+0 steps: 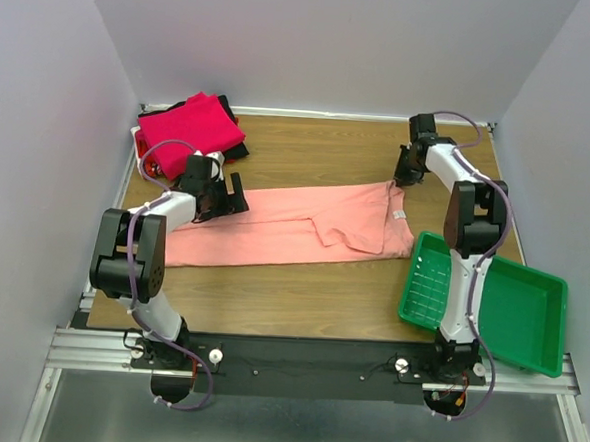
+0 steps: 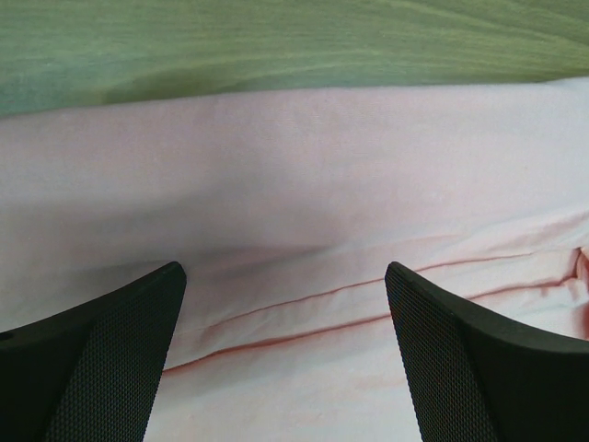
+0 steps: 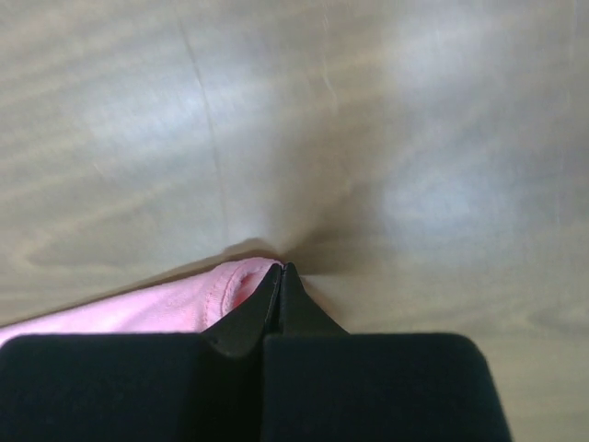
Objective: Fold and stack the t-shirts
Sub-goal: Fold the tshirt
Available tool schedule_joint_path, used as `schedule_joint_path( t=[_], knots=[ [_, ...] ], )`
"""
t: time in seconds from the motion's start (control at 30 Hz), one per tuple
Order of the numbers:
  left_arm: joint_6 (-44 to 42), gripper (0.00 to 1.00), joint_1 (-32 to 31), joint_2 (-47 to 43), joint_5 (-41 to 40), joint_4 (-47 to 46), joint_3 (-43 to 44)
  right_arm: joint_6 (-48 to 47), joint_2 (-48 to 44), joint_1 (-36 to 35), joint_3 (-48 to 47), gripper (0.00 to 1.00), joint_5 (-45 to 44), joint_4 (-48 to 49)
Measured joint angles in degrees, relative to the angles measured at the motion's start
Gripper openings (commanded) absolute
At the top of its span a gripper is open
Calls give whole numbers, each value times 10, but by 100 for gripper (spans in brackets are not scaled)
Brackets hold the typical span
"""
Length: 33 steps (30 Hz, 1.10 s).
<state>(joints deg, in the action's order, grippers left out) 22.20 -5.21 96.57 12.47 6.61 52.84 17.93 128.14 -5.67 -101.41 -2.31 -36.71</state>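
Observation:
A salmon-pink t-shirt [image 1: 295,226] lies spread lengthwise across the middle of the wooden table, partly folded, with its white neck label [image 1: 400,215] toward the right. My left gripper [image 1: 232,199] hovers open over the shirt's left part. Its two black fingers [image 2: 110,350] straddle wrinkled pink cloth [image 2: 304,212] with nothing between them. My right gripper [image 1: 406,174] is at the shirt's far right corner, jaws pressed together. The pink hem [image 3: 221,295] curls up to their tip [image 3: 282,267], pinched there. A magenta-red t-shirt [image 1: 193,125] lies on a black one [image 1: 235,149] at the back left.
A green plastic tray [image 1: 515,305] sits at the near right, hanging over the table's edge beside the right arm's base. White walls close in the table on the left, back and right. Something red [image 1: 154,166] shows beside the pile.

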Motion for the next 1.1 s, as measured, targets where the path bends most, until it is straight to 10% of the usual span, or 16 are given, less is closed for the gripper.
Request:
schedule_joint_path(
  t=[0.23, 0.47, 0.63, 1.1],
  knots=[
    [15, 98, 0, -49, -1, 20, -45, 7, 85, 0, -137, 8, 35, -9],
    [14, 98, 2, -81, -5, 90, -45, 16, 123, 1, -216, 52, 70, -23],
    [2, 98, 3, -82, -4, 102, -14, 8, 103, 2, -227, 63, 75, -25],
    [-18, 98, 3, -23, 52, 72, 1, 11, -165, -49, 83, 68, 128, -13]
  ],
)
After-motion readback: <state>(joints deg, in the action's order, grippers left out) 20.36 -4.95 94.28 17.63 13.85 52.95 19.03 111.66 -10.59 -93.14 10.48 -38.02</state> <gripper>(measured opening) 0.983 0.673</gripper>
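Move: The right fingers, shut, already pinch the salmon t-shirt's far right corner. Its white label lies about 9 cm back from there, its near right corner some 20 cm back and 4 cm right, and the green basket's middle about 33 cm back and 26 cm right. The wide-open left hand is low on the t-shirt's left part, whose middle lies some 18 cm to its right and 2 cm back; the red t-shirt is about 21 cm ahead and 12 cm left. Still pinching the corner, the right hand drags it about 7 cm forward and a little left, opens to let go, rises some 11 cm, then swings back and left over the cloth, starting to sink. The left fingertips, spread wide, press the left part and draw it back about 5 cm, lift 2–3 cm while easing forward, and come down again. ##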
